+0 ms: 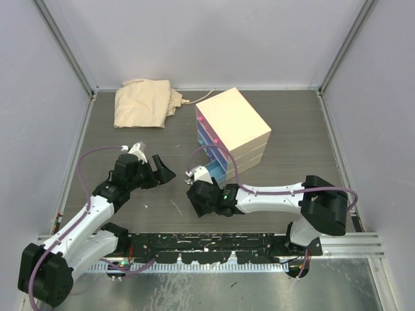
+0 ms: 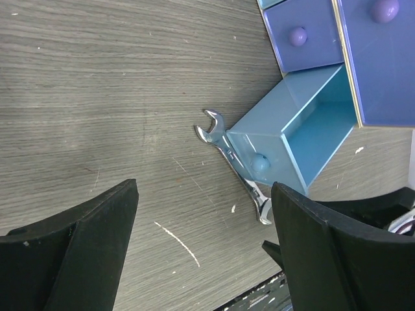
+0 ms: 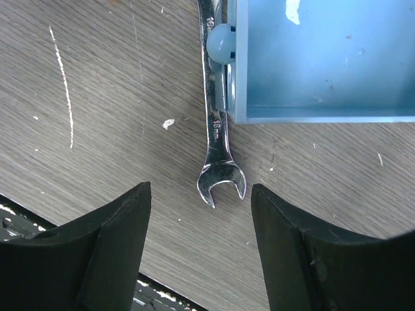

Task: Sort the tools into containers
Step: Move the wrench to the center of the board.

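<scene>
A silver spanner lies flat on the table against the front of the pulled-out light-blue drawer, passing under its knob. The drawer looks empty inside. My right gripper is open just short of the spanner's open-jawed end, not touching it. In the left wrist view the spanner and drawer lie ahead of my left gripper, which is open and empty over bare table. The cream chest stands mid-table with its other drawers shut. No other tools show.
A folded beige cloth lies at the back left. Grey walls enclose the table on three sides. A black rail runs along the near edge by the arm bases.
</scene>
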Available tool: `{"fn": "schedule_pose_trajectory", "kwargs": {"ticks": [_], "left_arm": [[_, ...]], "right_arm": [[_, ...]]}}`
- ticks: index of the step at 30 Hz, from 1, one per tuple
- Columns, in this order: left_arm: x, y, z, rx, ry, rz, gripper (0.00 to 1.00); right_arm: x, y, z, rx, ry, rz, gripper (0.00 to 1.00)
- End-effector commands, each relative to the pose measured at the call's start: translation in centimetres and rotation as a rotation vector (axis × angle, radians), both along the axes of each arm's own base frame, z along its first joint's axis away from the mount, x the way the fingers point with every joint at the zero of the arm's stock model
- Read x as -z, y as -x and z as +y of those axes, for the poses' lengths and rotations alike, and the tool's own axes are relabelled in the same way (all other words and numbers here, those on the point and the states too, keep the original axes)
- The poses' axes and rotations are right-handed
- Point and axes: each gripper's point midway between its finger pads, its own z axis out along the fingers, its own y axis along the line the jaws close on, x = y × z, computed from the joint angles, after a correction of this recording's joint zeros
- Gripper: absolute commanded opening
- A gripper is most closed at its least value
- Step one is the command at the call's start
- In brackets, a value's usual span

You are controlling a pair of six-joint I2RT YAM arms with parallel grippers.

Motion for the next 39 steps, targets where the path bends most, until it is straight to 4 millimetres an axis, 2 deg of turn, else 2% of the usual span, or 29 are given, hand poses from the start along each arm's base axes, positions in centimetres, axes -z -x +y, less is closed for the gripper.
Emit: {"fn": "schedule_pose_trajectory", "kwargs": {"ticks": [1, 12, 26, 29, 35, 39], "left_arm": [[-0.7, -0.1, 0.0, 0.012, 0.005, -0.026, 0.84], [-0.3, 0.0, -0.4, 0.023, 0.025, -0.008, 0.84], [-0.3, 0.0, -0.3, 0.022, 0.014, -0.007, 0.84], [-0.2, 0.0, -0.2, 0.018, 0.014, -0.007, 0.84], [-0.1, 0.1, -0.2, 0.011, 0.016, 0.002, 0.83], [0.3, 0.1, 0.3, -0.042, 0.019, 0.025, 0.84]], "right_arm": [[0.5, -0.5, 0.8, -0.006, -0.044, 0.024, 0.67], [2.7, -0.2, -0.7, -0.028, 0.024, 0.076, 0.65], [4.4, 0.0, -1.0, -0.044, 0.080, 0.107, 0.57], [4.6, 0.0, -1.0, -0.046, 0.087, 0.109, 0.55], [4.4, 0.2, -1.1, -0.050, 0.102, 0.114, 0.42], [4.0, 0.5, -0.8, -0.058, 0.106, 0.096, 0.41]]}}
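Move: The wrench's near jaw sits almost straight below the right hand, some 4 cm down. The wrench's middle is about 6 cm ahead and 3 cm left of that hand. The open blue drawer is centred about 10 cm straight ahead, and the cabinet about 24 cm ahead and 9 cm right. From the idle left hand, the wrench's middle lies about 11 cm right, 2 cm back and 11 cm below. The right hand sinks about 4 cm to the wrench's near jaw, then closes its fingers and pinches it. ##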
